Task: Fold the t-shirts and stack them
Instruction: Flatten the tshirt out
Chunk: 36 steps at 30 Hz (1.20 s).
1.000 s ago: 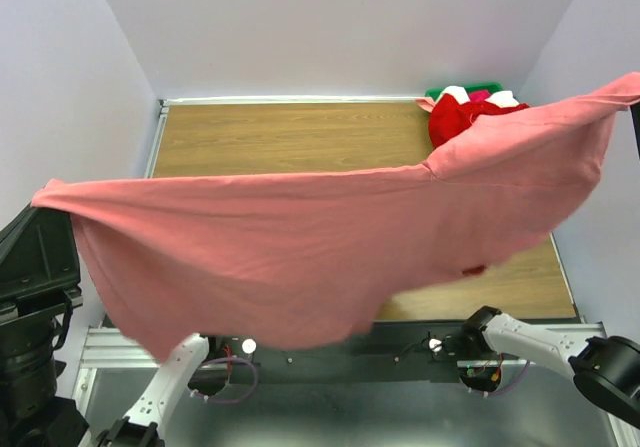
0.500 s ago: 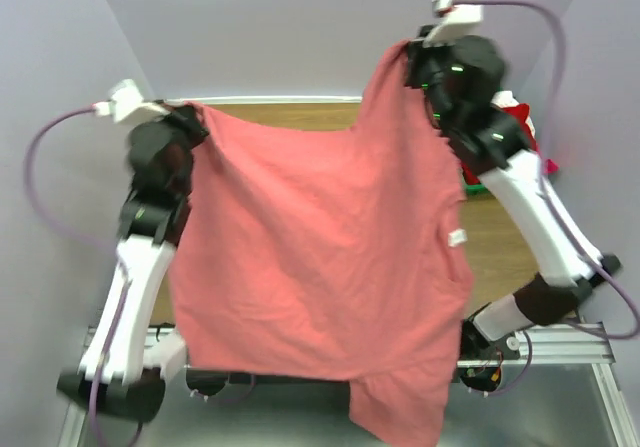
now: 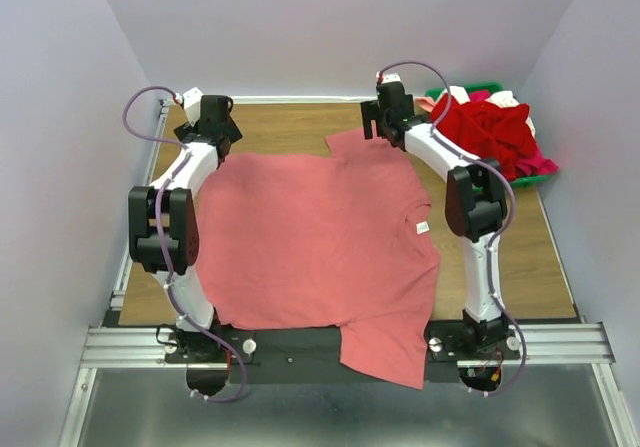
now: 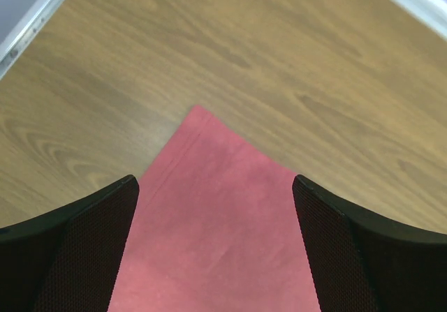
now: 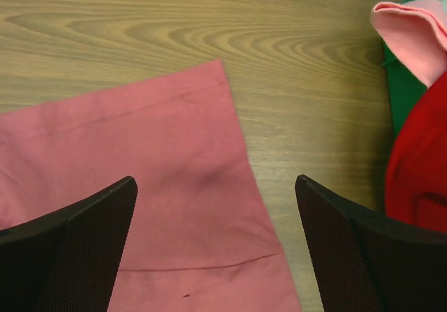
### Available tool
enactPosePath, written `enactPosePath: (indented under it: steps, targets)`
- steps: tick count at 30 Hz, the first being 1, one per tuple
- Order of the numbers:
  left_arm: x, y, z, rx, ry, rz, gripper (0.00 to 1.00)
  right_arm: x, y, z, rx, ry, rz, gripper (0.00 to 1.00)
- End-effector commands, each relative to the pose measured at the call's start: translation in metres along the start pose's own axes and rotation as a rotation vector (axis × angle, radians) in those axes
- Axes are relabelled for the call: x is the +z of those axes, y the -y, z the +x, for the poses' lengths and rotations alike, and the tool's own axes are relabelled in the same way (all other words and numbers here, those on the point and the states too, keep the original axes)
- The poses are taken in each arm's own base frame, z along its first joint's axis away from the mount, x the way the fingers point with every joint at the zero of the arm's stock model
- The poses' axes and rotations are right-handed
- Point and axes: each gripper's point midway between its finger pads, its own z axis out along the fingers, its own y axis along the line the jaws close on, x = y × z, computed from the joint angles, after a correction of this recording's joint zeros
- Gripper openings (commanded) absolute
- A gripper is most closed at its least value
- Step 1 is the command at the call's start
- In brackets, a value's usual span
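A salmon-pink t-shirt [image 3: 320, 237] lies spread flat on the wooden table, its white neck label [image 3: 422, 228] at the right and one sleeve hanging over the near edge. My left gripper [image 3: 212, 127] hovers open over the shirt's far left corner [image 4: 216, 235], holding nothing. My right gripper [image 3: 378, 122] stands open over the far right corner [image 5: 160, 186], also empty. More t-shirts, red, magenta and white, are piled [image 3: 490, 127] at the back right.
The pile sits in a green tray [image 3: 482, 88], close to the right of my right gripper; its red cloth [image 5: 419, 165] and green wall [image 5: 401, 95] show there. Bare wood [image 3: 290, 127] lies between the grippers. A metal rail [image 3: 560, 342] runs along the near edge.
The salmon-pink shirt, held stretched in the air by both grippers, has come down flat on the table. Both grippers have opened and let go of its far corners.
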Motion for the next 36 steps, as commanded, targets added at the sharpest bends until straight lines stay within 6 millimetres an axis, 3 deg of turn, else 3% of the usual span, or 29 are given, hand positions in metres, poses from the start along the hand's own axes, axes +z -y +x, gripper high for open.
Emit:
enactPosePath:
  steps: [1, 3, 4, 5, 6, 7, 8, 9, 10, 13, 14, 15, 17, 22, 26, 33, 36]
  targets:
    - [-0.024, 0.012, -0.039, -0.021, 0.081, 0.062, 0.99, -0.044, -0.008, -0.064, 0.077, 0.152, -0.061, 1.00]
    - [-0.037, 0.015, -0.038, -0.033, 0.075, 0.117, 0.99, -0.070, 0.000, -0.075, 0.125, 0.176, -0.065, 1.00]
    - [-0.043, 0.011, -0.030, -0.034, 0.062, 0.131, 0.98, -0.072, -0.001, -0.049, 0.156, 0.123, -0.064, 1.00]
    - [-0.048, 0.013, -0.025, -0.040, 0.050, 0.161, 0.99, -0.094, 0.004, -0.058, 0.189, 0.149, -0.077, 1.00]
    - [-0.048, 0.006, -0.006, -0.029, 0.016, 0.157, 0.99, -0.100, 0.003, -0.045, 0.207, 0.124, -0.091, 1.00]
    - [-0.057, 0.003, -0.006, -0.037, 0.019, 0.169, 0.99, -0.102, 0.001, -0.016, 0.245, 0.065, -0.095, 1.00]
    - [-0.061, 0.000, 0.002, -0.037, 0.002, 0.181, 0.98, -0.120, 0.003, -0.016, 0.269, 0.074, -0.116, 1.00]
    - [-0.062, -0.011, 0.023, -0.031, -0.034, 0.166, 0.99, -0.128, -0.003, -0.006, 0.286, 0.050, -0.161, 1.00]
    - [-0.073, -0.013, 0.020, -0.046, -0.018, 0.193, 0.99, -0.138, -0.004, 0.016, 0.316, 0.011, -0.177, 1.00]
    - [-0.088, -0.030, 0.041, -0.052, -0.025, 0.204, 0.99, -0.149, -0.013, 0.050, 0.337, -0.058, -0.236, 1.00]
    - [-0.092, -0.032, 0.044, -0.057, -0.019, 0.216, 0.99, -0.149, -0.012, 0.069, 0.328, -0.095, -0.228, 1.00]
    - [-0.092, -0.040, 0.059, -0.048, -0.037, 0.209, 0.99, -0.149, -0.012, 0.077, 0.327, -0.109, -0.228, 1.00]
    - [-0.098, -0.039, 0.059, -0.056, -0.014, 0.249, 0.99, -0.146, -0.011, 0.095, 0.327, -0.145, -0.206, 1.00]
    - [-0.083, -0.041, 0.076, -0.008, -0.059, 0.222, 0.99, -0.126, -0.018, 0.125, 0.302, -0.228, -0.200, 1.00]
    - [-0.063, -0.035, 0.087, 0.051, -0.115, 0.200, 0.99, -0.107, -0.019, 0.129, 0.295, -0.246, -0.169, 1.00]
    - [-0.029, -0.023, 0.097, 0.107, -0.195, 0.170, 0.98, -0.069, -0.017, 0.164, 0.305, -0.340, -0.114, 1.00]
    - [-0.015, -0.023, 0.117, 0.133, -0.262, 0.150, 0.98, -0.063, -0.012, 0.171, 0.323, -0.356, -0.095, 1.00]
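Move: The pink t-shirt lies spread beneath both open hands. Its middle is about 28 cm back, 17 cm left and 11 cm below the right hand, and some 19 cm back, 23 cm right and 12 cm below the left. The right hand has the sleeve's far corner about 4 cm ahead and 3 cm left, the armhole seam 8 cm back and 5 cm left, and the clothes basket 4 cm back, 20 cm right. The left hand has the hem corner about 3 cm ahead, level sideways. The right hand's fingertips come down onto or just over the cloth behind the armhole seam: it lifts, arcs back about 17 cm, drops well below its starting height, then creeps forward, tipping steeper and raising its left side. The left makes a lower arc back, then down and forward, nearing the cloth inside the hem corner with a slight clockwise turn. Both stay open. ##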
